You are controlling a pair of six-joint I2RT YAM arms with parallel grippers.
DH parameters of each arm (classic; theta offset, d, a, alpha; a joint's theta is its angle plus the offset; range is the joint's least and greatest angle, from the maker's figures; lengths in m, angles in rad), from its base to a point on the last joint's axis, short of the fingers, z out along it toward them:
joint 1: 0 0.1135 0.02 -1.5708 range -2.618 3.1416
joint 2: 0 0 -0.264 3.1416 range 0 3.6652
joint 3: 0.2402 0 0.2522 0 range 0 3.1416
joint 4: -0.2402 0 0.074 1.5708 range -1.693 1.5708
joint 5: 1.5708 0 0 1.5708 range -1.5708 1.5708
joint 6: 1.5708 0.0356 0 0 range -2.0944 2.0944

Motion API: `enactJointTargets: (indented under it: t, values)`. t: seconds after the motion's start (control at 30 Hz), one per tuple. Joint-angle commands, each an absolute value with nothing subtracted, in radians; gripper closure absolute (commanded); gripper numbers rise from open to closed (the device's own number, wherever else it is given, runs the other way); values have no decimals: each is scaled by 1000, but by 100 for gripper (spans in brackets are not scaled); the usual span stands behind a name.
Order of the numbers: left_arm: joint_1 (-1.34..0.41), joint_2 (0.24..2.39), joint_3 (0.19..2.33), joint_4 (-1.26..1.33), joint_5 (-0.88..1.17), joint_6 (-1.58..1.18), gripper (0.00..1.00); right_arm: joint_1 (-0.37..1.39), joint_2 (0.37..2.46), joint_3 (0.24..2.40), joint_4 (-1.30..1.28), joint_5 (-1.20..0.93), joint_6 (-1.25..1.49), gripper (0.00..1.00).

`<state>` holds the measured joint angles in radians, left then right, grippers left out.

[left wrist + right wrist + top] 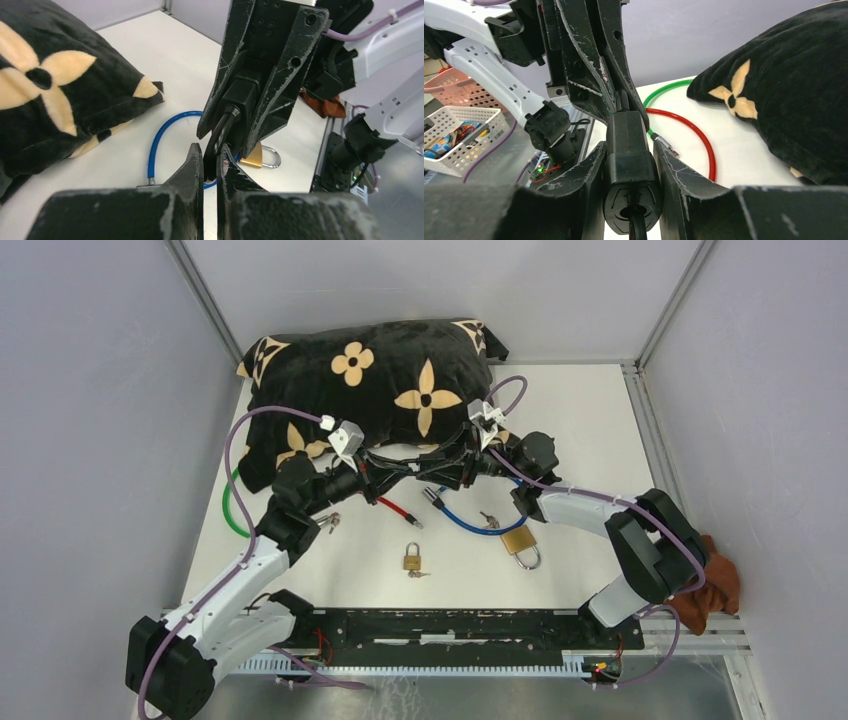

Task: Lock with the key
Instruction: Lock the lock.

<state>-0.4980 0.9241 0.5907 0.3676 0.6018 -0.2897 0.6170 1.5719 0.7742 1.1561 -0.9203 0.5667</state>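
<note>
A black cable-lock body (626, 150) hangs above the table's middle, and my right gripper (629, 145) is shut on its sides. A black cable (636, 227) runs out of the end nearest that camera. In the left wrist view the same lock body (245, 95) sits between the right fingers. A thin black piece (220, 135), apparently cable, comes out of its lower end. My left gripper (211, 165) is shut on that piece. From above, the left gripper (388, 468) and right gripper (445, 466) meet tip to tip before the pillow.
A black pillow (380, 380) with tan flowers fills the back. On the table lie a red cable (398, 508), a blue cable (470, 523), a green cable (232, 510), a small brass padlock (412, 558) and a larger one (520, 540). A brown cloth (710, 585) sits at the right edge.
</note>
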Motion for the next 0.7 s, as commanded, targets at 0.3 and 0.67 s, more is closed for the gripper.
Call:
enactJointTargets:
  t: [0.3, 0.67]
  values:
    - [-817, 1100, 740, 470, 1014, -373, 98, 841, 1684, 992, 1026, -876, 484, 100]
    - [-783, 1039, 702, 704, 1109, -457, 98, 762, 1733, 1060, 1100, -1068, 477, 100]
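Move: The left gripper already holds the black lock's shackle; the lock body it works against, clamped in the right gripper, lies about 4 cm to its right and about level. The pillow's middle is some 20 cm ahead, 8 cm left and 20 cm below. On the table roughly 25 cm below, the blue cable's near end lies straight beneath, 5 cm to the right, and the small brass padlock 13 cm back. From the right gripper, the shackle is about 4 cm to its left. Keep the left fingers shut on the shackle and the right ones clamped on the body, and carry both hands forward together towards the pillow by about 5 cm, finishing with a 2 to 3 cm rise. On the way turn the left gripper some 15 degrees counter-clockwise and the right one slightly clockwise, holding the shackle against the body without drawing them apart. ##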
